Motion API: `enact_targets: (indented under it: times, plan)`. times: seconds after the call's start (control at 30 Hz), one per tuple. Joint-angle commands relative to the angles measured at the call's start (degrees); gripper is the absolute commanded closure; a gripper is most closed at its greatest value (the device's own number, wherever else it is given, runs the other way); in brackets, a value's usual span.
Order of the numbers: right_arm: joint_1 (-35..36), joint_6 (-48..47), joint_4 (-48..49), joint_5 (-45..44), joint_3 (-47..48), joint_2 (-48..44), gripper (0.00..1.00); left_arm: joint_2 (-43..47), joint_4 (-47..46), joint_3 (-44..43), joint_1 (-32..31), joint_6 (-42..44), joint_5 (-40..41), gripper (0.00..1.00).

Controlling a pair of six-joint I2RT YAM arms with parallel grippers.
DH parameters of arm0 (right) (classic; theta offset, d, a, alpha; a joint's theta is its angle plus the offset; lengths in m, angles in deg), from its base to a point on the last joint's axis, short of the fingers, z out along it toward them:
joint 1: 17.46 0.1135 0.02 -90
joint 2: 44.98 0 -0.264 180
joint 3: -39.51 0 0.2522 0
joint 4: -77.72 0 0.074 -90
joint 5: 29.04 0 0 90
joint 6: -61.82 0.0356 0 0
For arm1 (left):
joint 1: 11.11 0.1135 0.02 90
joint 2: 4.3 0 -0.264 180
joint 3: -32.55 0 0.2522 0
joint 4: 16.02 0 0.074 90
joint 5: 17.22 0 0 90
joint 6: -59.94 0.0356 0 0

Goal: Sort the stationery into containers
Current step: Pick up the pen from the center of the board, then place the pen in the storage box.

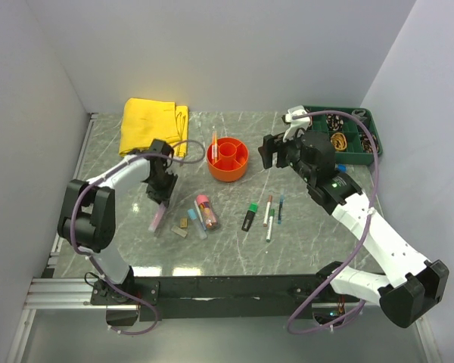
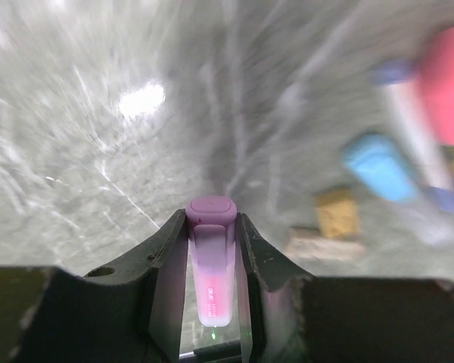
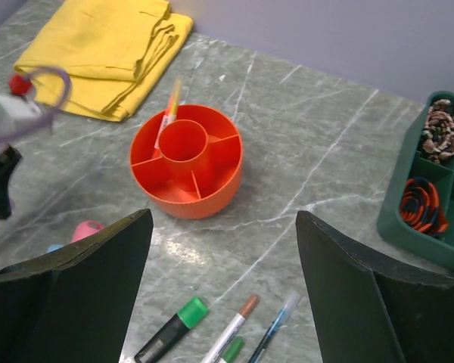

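Observation:
My left gripper (image 1: 160, 198) is shut on a lilac stick (image 2: 210, 257) low over the table; its lower end shows in the top view (image 1: 157, 219). To its right lie a pink-capped tube (image 1: 206, 212), a blue-capped stick (image 2: 378, 168) and tan blocks (image 2: 337, 213). The orange organiser (image 1: 228, 172) (image 3: 204, 200) stands mid-table with a thin pen (image 3: 169, 113) leaning in it. My right gripper (image 1: 268, 151) (image 3: 223, 219) hangs open above the table, right of the organiser. Below it lie a green-capped black marker (image 3: 170, 331), a brown-capped white pen (image 3: 234, 325) and a blue pen (image 3: 276, 325).
A folded yellow cloth (image 1: 151, 125) lies at the back left. A green divided tray (image 1: 371, 125) holding coiled bands sits at the back right. Grey walls close in the back and both sides of the table.

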State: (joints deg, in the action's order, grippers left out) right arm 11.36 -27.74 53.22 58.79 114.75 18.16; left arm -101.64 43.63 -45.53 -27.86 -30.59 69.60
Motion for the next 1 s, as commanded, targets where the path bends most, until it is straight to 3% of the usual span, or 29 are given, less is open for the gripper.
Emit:
enact_targets:
  times: [0.0, 0.13, 0.23, 0.27, 0.37, 0.4, 0.43, 0.67, 0.97]
  plan:
    - [-2.01, -2.47, 1.69, -1.07, 0.58, -1.35, 0.16, 4.44, 6.14, -12.75, -0.21, 2.73, -7.97, 0.99]
    - [-4.03, -3.61, 2.30, -1.43, 0.40, -1.17, 0.17, 5.67, 2.38, -20.93, -0.30, 1.77, -16.14, 0.99]
    - [-4.91, -4.92, 2.83, -1.69, 0.05, -0.64, 0.18, 8.03, -11.13, -21.12, -0.38, -1.03, -23.96, 0.99]
    - [-5.09, -5.19, 3.01, -1.87, -0.12, -0.38, 0.18, 9.00, -22.57, -18.07, -0.30, -1.92, -26.41, 0.99]
    - [-5.35, -5.98, 3.36, -2.39, -0.30, 0.32, 0.18, 12.43, -42.40, -9.03, -0.65, -7.54, -33.10, 0.99]
    - [-5.35, -6.07, 3.36, -2.57, -0.39, 0.67, 0.18, 12.79, -54.38, -7.16, -1.08, -9.73, -33.90, 0.99]
    - [-5.35, -6.25, 3.27, -2.83, -0.30, 0.76, 0.18, 12.35, -58.16, -6.01, -2.05, -10.44, -34.17, 0.99]
    - [-5.61, -7.74, 3.01, -4.15, -0.30, 1.47, 0.19, 4.01, -70.93, -6.79, -4.25, -16.25, -34.36, 0.99]
    - [-5.53, -8.27, 3.10, -3.63, -1.09, 1.64, 0.19, -1.62, -72.87, -7.41, -7.33, -17.22, -32.51, 0.99]
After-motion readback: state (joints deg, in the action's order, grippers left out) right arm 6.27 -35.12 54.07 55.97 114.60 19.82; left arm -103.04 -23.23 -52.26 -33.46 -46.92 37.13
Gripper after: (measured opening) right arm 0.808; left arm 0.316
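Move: The left hand already pinches the purple pen just above the board; the orange pot it takes the pen to lies about 13 cm ahead and 20 cm right, roughly level. The pink-topped jar is some 14 cm right and 3 cm back, the wooden block 6 cm right and 6 cm back, the yellow cloth 24 cm ahead and 3 cm left. From the right hand the pot is some 12 cm left, 8 cm ahead and 26 cm below. Left hand keeps the pen, arcing about 20 cm up and right, less forward, tilting level towards the pot. ##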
